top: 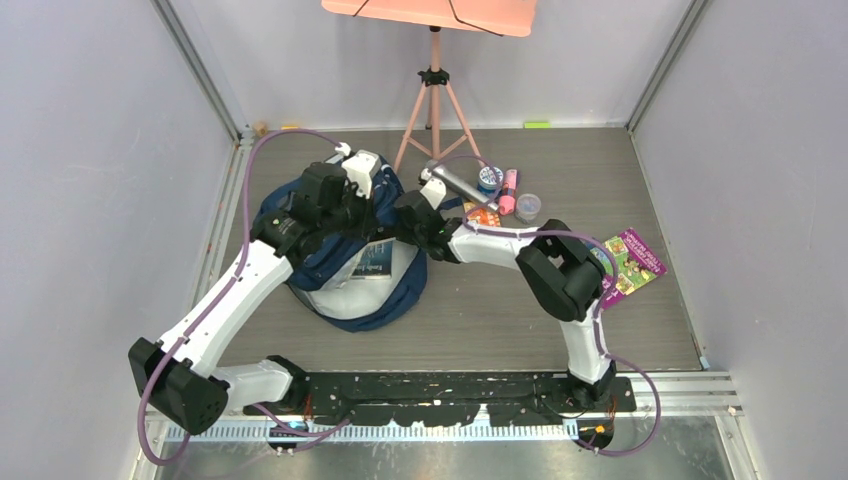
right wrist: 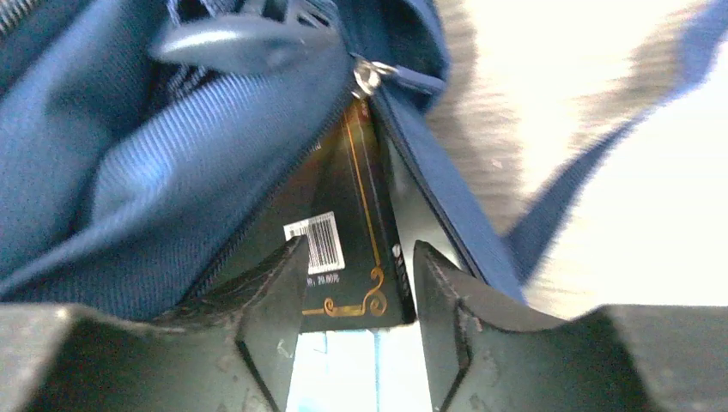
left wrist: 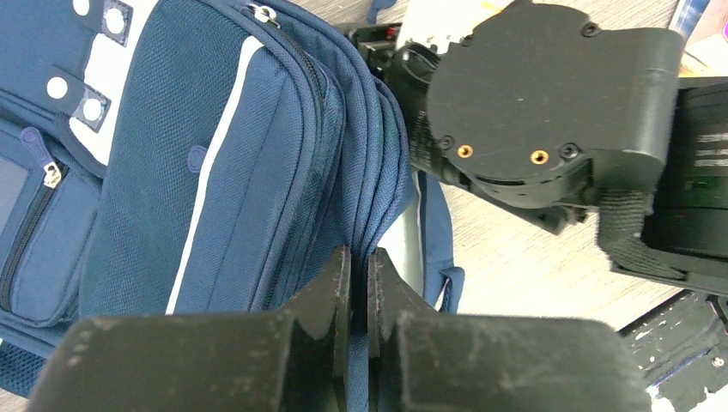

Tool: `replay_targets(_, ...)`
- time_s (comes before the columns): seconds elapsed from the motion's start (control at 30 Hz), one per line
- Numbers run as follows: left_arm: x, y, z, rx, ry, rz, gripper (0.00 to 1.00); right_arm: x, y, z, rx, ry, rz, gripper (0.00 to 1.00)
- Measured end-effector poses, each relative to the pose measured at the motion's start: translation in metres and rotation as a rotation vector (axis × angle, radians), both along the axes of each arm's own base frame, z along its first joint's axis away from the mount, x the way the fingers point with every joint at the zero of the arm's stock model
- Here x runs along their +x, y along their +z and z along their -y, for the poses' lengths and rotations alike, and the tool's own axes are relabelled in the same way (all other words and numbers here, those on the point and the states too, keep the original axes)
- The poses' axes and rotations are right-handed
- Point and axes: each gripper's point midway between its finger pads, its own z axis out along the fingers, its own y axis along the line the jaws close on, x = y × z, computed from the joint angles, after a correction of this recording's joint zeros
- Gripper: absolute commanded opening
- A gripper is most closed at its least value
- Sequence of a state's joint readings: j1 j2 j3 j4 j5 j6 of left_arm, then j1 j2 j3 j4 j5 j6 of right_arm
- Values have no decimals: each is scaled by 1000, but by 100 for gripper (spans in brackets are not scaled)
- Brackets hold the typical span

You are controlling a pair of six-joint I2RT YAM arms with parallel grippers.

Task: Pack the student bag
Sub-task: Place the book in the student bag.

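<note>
The student bag [top: 300, 222], navy with thin white stripes, lies on the table's left half with its grey lining [top: 345, 295] showing at the open mouth. My left gripper [left wrist: 360, 257] is shut on the bag's blue fabric edge [left wrist: 378, 172] beside the opening. A dark book [right wrist: 352, 215] with gold trim and a barcode sits partly inside the bag, also seen from above [top: 372, 262]. My right gripper [right wrist: 360, 245] stands open at the bag's mouth, its fingers either side of the book's end, under the zipper pull [right wrist: 367, 75].
Behind the right arm lie a metal cylinder [top: 455, 183], a blue tin [top: 490, 178], a pink tube [top: 508, 192], a small jar [top: 527, 207] and an orange card [top: 482, 213]. A colourful booklet [top: 632, 262] lies at right. A tripod [top: 433, 100] stands at the back.
</note>
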State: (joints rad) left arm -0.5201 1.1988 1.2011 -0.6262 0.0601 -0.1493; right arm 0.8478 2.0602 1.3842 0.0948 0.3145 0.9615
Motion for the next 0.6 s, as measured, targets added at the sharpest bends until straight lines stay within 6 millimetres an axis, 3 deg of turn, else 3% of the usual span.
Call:
replay_targets(0.13, 0, 0, 0, 1, 0, -2, 0, -18, -7, 27, -151, 52, -19, 67)
replay_targets(0.23, 0, 0, 0, 1, 0, -2, 0, -30, 2, 41, -225, 96, -16, 68)
replay_targets(0.47, 0, 0, 0, 1, 0, -2, 0, -63, 50, 86, -319, 152, 23, 71)
replay_targets(0.6, 0, 0, 0, 1, 1, -2, 0, -77, 71, 129, -435, 116, 37, 78)
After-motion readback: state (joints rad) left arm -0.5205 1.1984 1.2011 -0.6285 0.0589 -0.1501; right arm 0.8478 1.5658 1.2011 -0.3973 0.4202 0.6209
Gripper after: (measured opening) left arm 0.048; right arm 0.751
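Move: The black-backed book I have just released in the student bag lies with its middle about 4 cm left of my open right hand, 2 cm ahead and 4 cm lower. The blue book is also in the bag, some 10 cm back and 4 cm left. Outside, the orange pack is about 18 cm to the right and 2 cm back. From my left hand, on the bag's flap, the black-backed book lies some 5 cm ahead and 17 cm below. With the book already free, I draw my right hand out of the bag's mouth, about 13 cm to the right and 8 cm back. It dips slightly, then climbs some 7 cm above where it began. On the way its fingers spread wider and its left side rolls down some 25 degrees. My left hand stays still, keeping the flap pinched and raised. ##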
